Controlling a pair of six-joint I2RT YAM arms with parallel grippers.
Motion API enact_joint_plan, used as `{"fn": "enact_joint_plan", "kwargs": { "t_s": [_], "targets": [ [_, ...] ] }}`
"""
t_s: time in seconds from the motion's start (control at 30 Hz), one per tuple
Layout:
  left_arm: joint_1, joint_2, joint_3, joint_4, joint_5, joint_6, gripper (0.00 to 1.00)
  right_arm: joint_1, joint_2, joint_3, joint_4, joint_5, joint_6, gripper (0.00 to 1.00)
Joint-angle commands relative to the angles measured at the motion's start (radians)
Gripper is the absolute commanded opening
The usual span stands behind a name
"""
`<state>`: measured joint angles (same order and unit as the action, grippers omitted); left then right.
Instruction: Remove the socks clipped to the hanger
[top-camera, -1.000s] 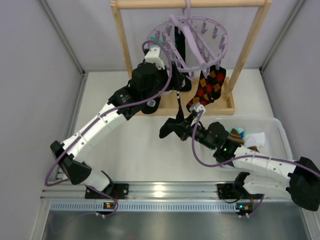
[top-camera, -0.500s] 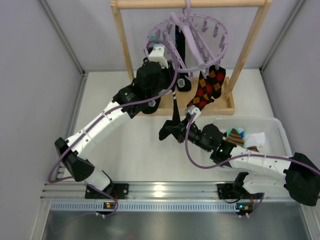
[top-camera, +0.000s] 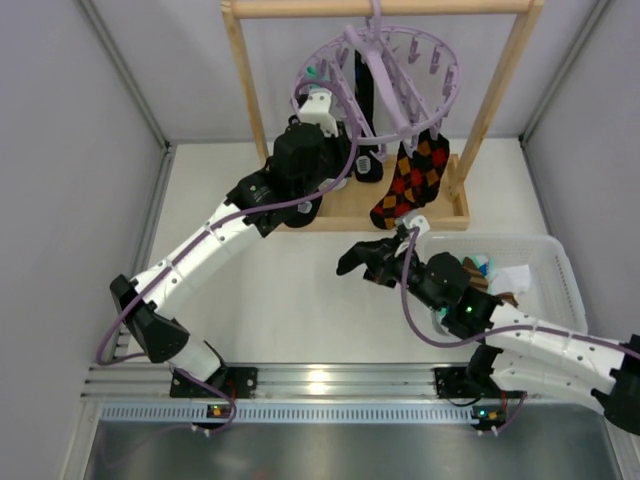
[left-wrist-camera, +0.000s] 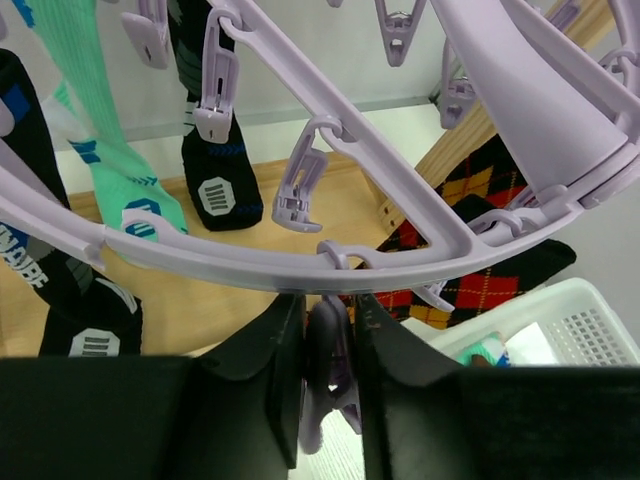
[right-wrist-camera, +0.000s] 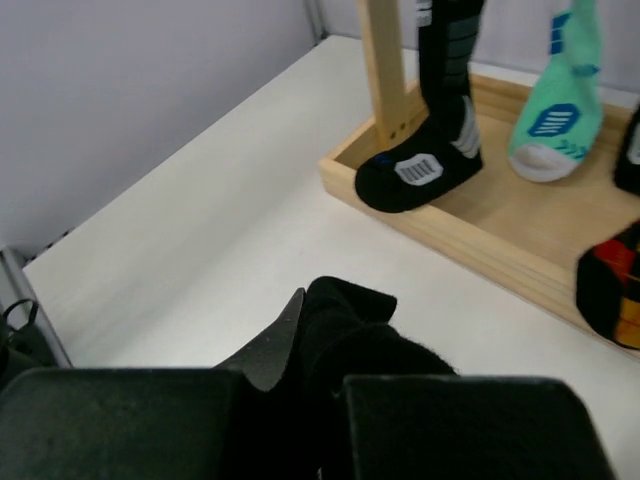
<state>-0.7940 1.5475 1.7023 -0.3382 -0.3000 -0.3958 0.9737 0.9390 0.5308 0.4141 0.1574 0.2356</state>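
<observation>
The lavender hanger (top-camera: 453, 88) hangs from the wooden rack. In the left wrist view my left gripper (left-wrist-camera: 328, 312) is shut on one of its clip pegs (left-wrist-camera: 325, 360), just under the ring (left-wrist-camera: 250, 262). That peg holds no sock. Still clipped are a black sock (left-wrist-camera: 220, 190), a teal-white sock (left-wrist-camera: 130, 190), another black sock (left-wrist-camera: 70, 295) and the argyle pair (top-camera: 410, 180). My right gripper (top-camera: 372, 262) is shut on a loose black sock (right-wrist-camera: 350, 320), high over the table and left of the basket.
The wooden frame rack (top-camera: 245, 95) has a shallow wooden base tray (top-camera: 345, 212) under the hanging socks. A white basket (top-camera: 562, 268) with several socks in it stands at the right. Grey walls close in both sides.
My left gripper has shut on the clip peg. The black sock came free of the hanger, and my right gripper carried it right toward the basket.
</observation>
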Motion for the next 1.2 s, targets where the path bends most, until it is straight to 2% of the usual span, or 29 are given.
{"fn": "enact_joint_plan", "kwargs": {
  "t_s": [0.0,0.03,0.07,0.1,0.17,0.23,0.27,0.33,0.37,0.43,0.63,0.77,0.9,0.93,1.13,1.17],
  "targets": [
    [0.002,-0.023,0.010,0.042,0.028,-0.018,0.31,0.016,-0.136,0.067,-0.274,0.226,0.005,0.00],
    [0.003,-0.027,-0.006,0.042,0.039,-0.020,0.53,0.016,-0.155,0.092,-0.353,0.281,0.013,0.00],
    [0.003,-0.041,-0.016,0.042,0.048,-0.026,0.60,0.014,-0.167,0.148,-0.412,0.389,0.031,0.00],
    [0.003,-0.050,-0.038,0.041,0.061,-0.029,0.67,0.010,-0.181,0.178,-0.575,0.440,0.045,0.00],
    [0.001,-0.081,-0.062,0.042,0.070,-0.041,0.84,-0.003,-0.187,0.260,-0.697,0.560,0.089,0.00],
    [0.002,-0.108,-0.108,0.041,0.081,-0.043,0.90,-0.041,-0.181,0.313,-0.869,0.590,0.129,0.00],
    [0.003,-0.142,-0.128,0.039,0.085,-0.037,0.98,-0.090,-0.172,0.366,-0.930,0.581,0.137,0.00],
    [0.001,-0.211,-0.205,0.039,0.069,-0.038,0.98,-0.156,-0.129,0.431,-1.096,0.542,0.146,0.00],
    [0.002,-0.236,-0.234,0.039,0.050,-0.041,0.98,-0.226,-0.112,0.486,-1.139,0.525,0.148,0.00],
    [0.001,-0.317,-0.326,0.039,-0.003,-0.041,0.98,-0.277,-0.082,0.537,-1.234,0.545,0.153,0.00],
    [0.003,-0.480,-0.496,-0.033,-0.134,-0.058,0.98,-0.440,-0.036,0.580,-1.334,0.547,0.160,0.00],
    [0.003,-0.520,-0.529,-0.081,-0.169,-0.055,0.98,-0.518,-0.040,0.494,-1.269,0.417,0.182,0.00],
    [0.003,-0.535,-0.526,-0.125,-0.228,-0.060,0.98,-0.535,-0.029,0.376,-1.146,0.389,0.244,0.00],
    [0.003,-0.544,-0.526,-0.128,-0.228,-0.064,0.98,-0.537,-0.034,0.306,-1.112,0.381,0.266,0.00],
    [0.003,-0.610,-0.546,-0.139,-0.192,-0.098,0.98,-0.572,-0.032,0.120,-0.922,0.252,0.363,0.00],
    [0.003,-0.618,-0.552,-0.139,-0.191,-0.100,0.98,-0.573,-0.032,0.107,-0.911,0.246,0.370,0.05]
  ]
}}
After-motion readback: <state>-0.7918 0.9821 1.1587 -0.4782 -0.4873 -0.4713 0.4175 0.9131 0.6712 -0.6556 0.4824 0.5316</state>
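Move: The right gripper already holds the freed black sock. The basket's middle is about 36 cm to its right, 4 cm ahead and 20 cm below, with the argyle sock hanging level, 13 cm ahead and 7 cm right. The left gripper still has the emptied clip between its pads; from it the left black sock's middle is some 5 cm ahead, 12 cm left and 14 cm lower, the teal sock 12 cm ahead, 6 cm left and 13 cm lower. Swing the right gripper about 26 cm right, rising slightly past the near side of the argyle sock and turning clockwise some 55 degrees, then tip its fingers down and sink about 17 cm into the basket, keeping the sock pinched. Meanwhile open the left gripper wide to let go of the clip, draw it back and down, then sweep it left in front of the left black sock. ##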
